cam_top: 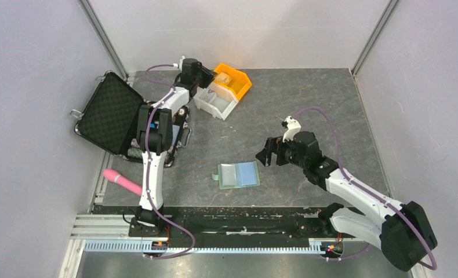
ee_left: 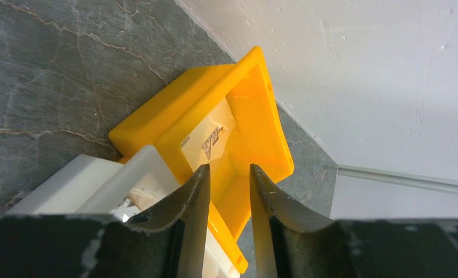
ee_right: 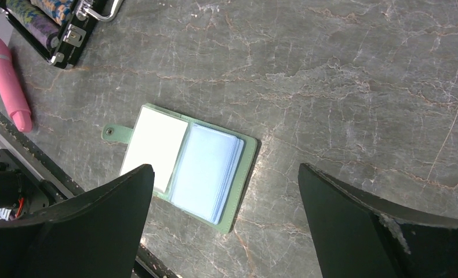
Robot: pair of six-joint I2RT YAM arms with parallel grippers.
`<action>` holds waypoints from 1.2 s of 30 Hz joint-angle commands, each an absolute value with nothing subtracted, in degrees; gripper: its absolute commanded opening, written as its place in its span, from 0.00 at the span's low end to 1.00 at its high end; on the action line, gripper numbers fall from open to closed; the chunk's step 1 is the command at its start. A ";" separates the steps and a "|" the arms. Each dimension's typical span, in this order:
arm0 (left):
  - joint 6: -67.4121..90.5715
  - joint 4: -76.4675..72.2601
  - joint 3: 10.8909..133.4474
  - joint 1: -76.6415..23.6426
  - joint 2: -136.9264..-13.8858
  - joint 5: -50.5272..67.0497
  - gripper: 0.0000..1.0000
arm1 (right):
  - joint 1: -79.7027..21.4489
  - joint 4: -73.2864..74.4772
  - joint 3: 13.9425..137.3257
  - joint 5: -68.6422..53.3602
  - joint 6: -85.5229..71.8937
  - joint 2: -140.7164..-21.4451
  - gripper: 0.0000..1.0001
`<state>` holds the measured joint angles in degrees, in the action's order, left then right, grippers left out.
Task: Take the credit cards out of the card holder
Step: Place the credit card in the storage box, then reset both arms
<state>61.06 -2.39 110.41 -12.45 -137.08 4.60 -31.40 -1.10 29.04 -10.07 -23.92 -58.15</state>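
The pale green card holder (cam_top: pixel 238 175) lies open and flat on the table in front of the arms. In the right wrist view the card holder (ee_right: pixel 247 174) shows a white left panel and a pale blue stack of pockets on the right; I cannot tell whether those hold cards. My right gripper (cam_top: pixel 265 155) (ee_right: pixel 224 167) hangs wide open just above its right side, with nothing in it. Far back, my left gripper (cam_top: pixel 206 74) (ee_left: pixel 229 168) is over the orange bin (ee_left: pixel 174 107), jaws slightly apart and empty. A tan credit card (ee_left: pixel 209 139) lies inside that bin.
A white bin (cam_top: pixel 215 101) (ee_left: pixel 70 182) touches the orange bin (cam_top: pixel 242 81). A big black foam-lined case (cam_top: pixel 108 113) stands open at the left wall. A pink stick (cam_top: pixel 122 181) (ee_right: pixel 6 75) lies near the left arm's base. Walls close the table on three sides.
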 commanded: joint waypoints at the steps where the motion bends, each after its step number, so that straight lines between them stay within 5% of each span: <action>1: 56.83 -1.60 109.39 -12.24 -128.39 6.45 0.41 | -31.12 -0.15 33.51 -8.65 -24.03 -60.10 0.98; 7: 51.36 6.68 107.43 -12.29 -120.57 12.52 0.63 | -31.12 1.61 41.21 -7.53 -22.82 -63.55 0.96; 13: 45.82 14.38 96.53 -13.08 -108.27 18.23 1.00 | -31.11 3.01 57.03 -4.05 -15.66 -76.21 0.71; 17: 40.38 22.74 89.59 -13.18 -100.65 18.52 1.00 | -31.11 3.25 68.21 2.30 -9.68 -86.21 0.40; 19: 38.52 25.30 85.36 -13.18 -97.36 19.13 1.00 | -31.09 2.45 73.06 4.07 -5.14 -90.77 0.36; 26: 33.85 31.60 70.02 -13.18 -81.75 19.69 1.00 | -30.04 -2.64 87.37 6.89 16.70 -104.46 0.31; 36: 32.35 32.61 51.65 -13.62 -61.20 16.96 1.00 | -28.04 -2.94 104.49 -1.50 17.58 -123.76 0.32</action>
<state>35.99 31.46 55.66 -13.39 -66.70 18.09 -28.99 -1.32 97.82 3.07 16.75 -118.43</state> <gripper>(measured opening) 0.995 0.314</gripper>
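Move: My left hand is just short of the gold credit card, already released in the yellow storage box: some 6 cm ahead, 2 cm right and 8 cm below. From that hand the yellow box's middle is about 3 cm ahead and 6 cm right, the white box's 9 cm back, neither left nor right. From my empty right hand the gold card is roughly 45 cm ahead, 17 cm left and 8 cm below; the card holder is 10 cm left, 2 cm back. My left hand backs off from the yellow box about 36 cm, first arching up over a dozen centimetres and then sinking partway, turning clockwise some 25 degrees while its fingers spread wide. Meanwhile my right hand takes its place, rising as it sweeps about 30 cm forward and somewhat left towards the boxes, then dipping slightly; it rolls left side down and narrows its empty fingers to a third open. ##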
